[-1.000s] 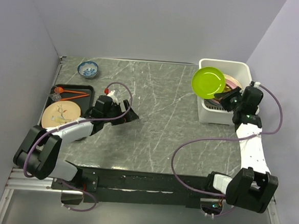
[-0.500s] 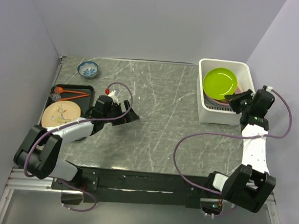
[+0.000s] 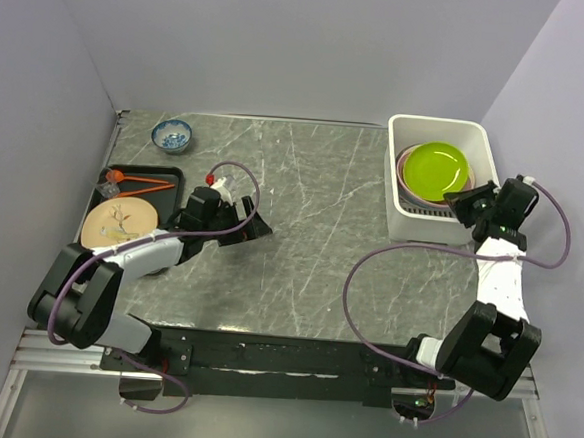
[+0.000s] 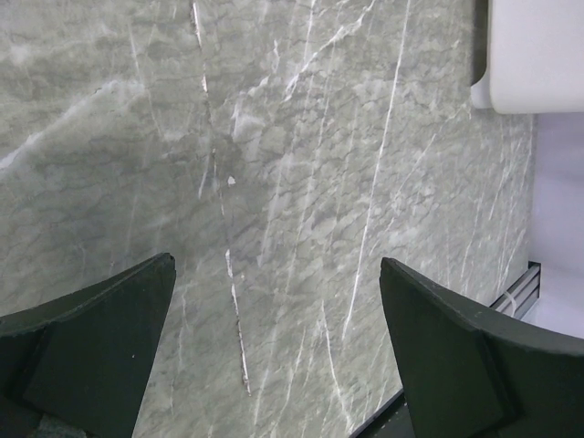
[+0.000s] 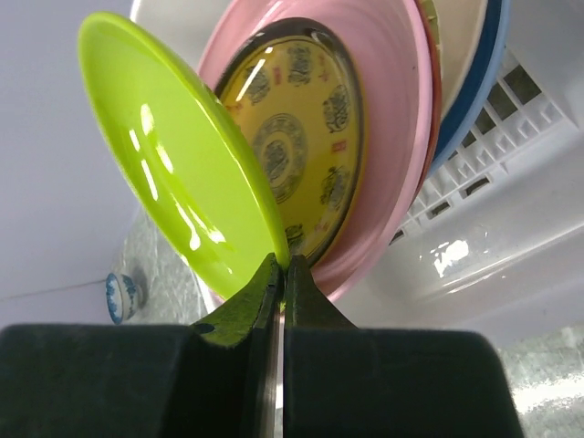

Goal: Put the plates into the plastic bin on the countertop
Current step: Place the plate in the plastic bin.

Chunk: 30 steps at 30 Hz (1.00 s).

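Note:
My right gripper [image 3: 471,198] [image 5: 284,262] is shut on the rim of a green plate [image 3: 439,169] [image 5: 173,155], held tilted inside the white plastic bin [image 3: 404,223] [image 5: 511,146] at the back right of the countertop [image 3: 311,230]. Under it in the bin lie a pink plate [image 5: 383,109], a small yellow-patterned plate [image 5: 297,146] and further plates with red-orange and blue edges. A cream plate with a leaf sprig [image 3: 117,223] lies at the left, beside the left arm. My left gripper [image 3: 254,224] [image 4: 278,274] hangs open over bare countertop [image 4: 274,164].
A flat black tray [image 3: 165,178] at the left holds orange utensils [image 3: 139,182]. A small blue-and-white bowl [image 3: 172,133] [image 5: 121,294] stands at the back left. Walls close in on the left, back and right. The bin's corner [image 4: 534,55] shows in the left wrist view.
The right gripper has carried the green plate from above the bin's near-left edge down into the bin, over the stacked plates. The left arm has not moved.

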Motion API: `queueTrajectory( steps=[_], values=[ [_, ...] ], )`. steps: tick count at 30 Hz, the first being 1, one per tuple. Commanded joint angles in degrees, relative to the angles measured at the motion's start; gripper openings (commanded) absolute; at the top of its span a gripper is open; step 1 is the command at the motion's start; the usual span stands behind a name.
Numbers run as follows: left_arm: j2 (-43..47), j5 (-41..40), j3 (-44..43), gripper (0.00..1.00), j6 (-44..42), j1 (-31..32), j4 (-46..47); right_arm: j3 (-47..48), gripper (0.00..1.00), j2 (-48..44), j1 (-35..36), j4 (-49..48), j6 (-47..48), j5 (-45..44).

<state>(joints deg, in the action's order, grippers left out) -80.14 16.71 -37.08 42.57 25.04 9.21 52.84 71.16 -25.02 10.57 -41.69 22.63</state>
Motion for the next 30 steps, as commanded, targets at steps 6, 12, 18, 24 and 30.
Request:
queueTrajectory(
  steps=[6, 12, 18, 24, 30],
  values=[
    [0.9, -0.9, -0.9, 0.99, -1.6, 0.0, -0.2, -0.9, 0.08, 1.1, -0.3, -3.2, 0.3, 3.6],
    [0.2, -0.8, -1.2, 0.99, -1.7, 0.0, -0.1, -3.3, 0.17, 0.2, -0.3, -4.5, 0.4, 6.4],
    [-1.2, 0.1, -1.7, 0.99, -1.3, 0.0, 1.0, -3.9, 0.31, 0.2, -0.3, -3.6, 1.7, 8.0],
    [-2.2, 0.4, -1.7, 0.99, -1.3, 0.0, 1.7, -4.2, 0.55, -3.0, -0.5, -1.4, 2.9, 6.5],
    [-2.6, 1.1, -1.2, 0.99, -1.3, 0.0, 2.7, -4.2, 0.76, -10.8, -0.7, -0.3, 2.1, 2.3]
  ],
)
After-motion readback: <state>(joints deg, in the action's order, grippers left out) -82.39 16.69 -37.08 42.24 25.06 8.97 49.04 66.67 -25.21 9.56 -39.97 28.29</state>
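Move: The right hand pinches the green plate by its near rim, plate middle about 5 cm ahead, 3 cm left and level with the fingers. The yellow plate it goes onto lies some 6 cm ahead, 2 cm left and 6 cm lower, inside the pink plate. The bin's middle is about 8 cm ahead, straight on, and 11 cm down. From the left hand, the yellow plate is roughly 11 cm ahead, 37 cm right and slightly higher. The right hand lets go of the green plate over the yellow one, its fingers starting shut and ending well open. While they part it sinks about 2 cm and drifts left by roughly as much, then climbs some 2.5 cm and draws back a little, clear of the plate's rim, turning about 5 degrees counter-clockwise. ##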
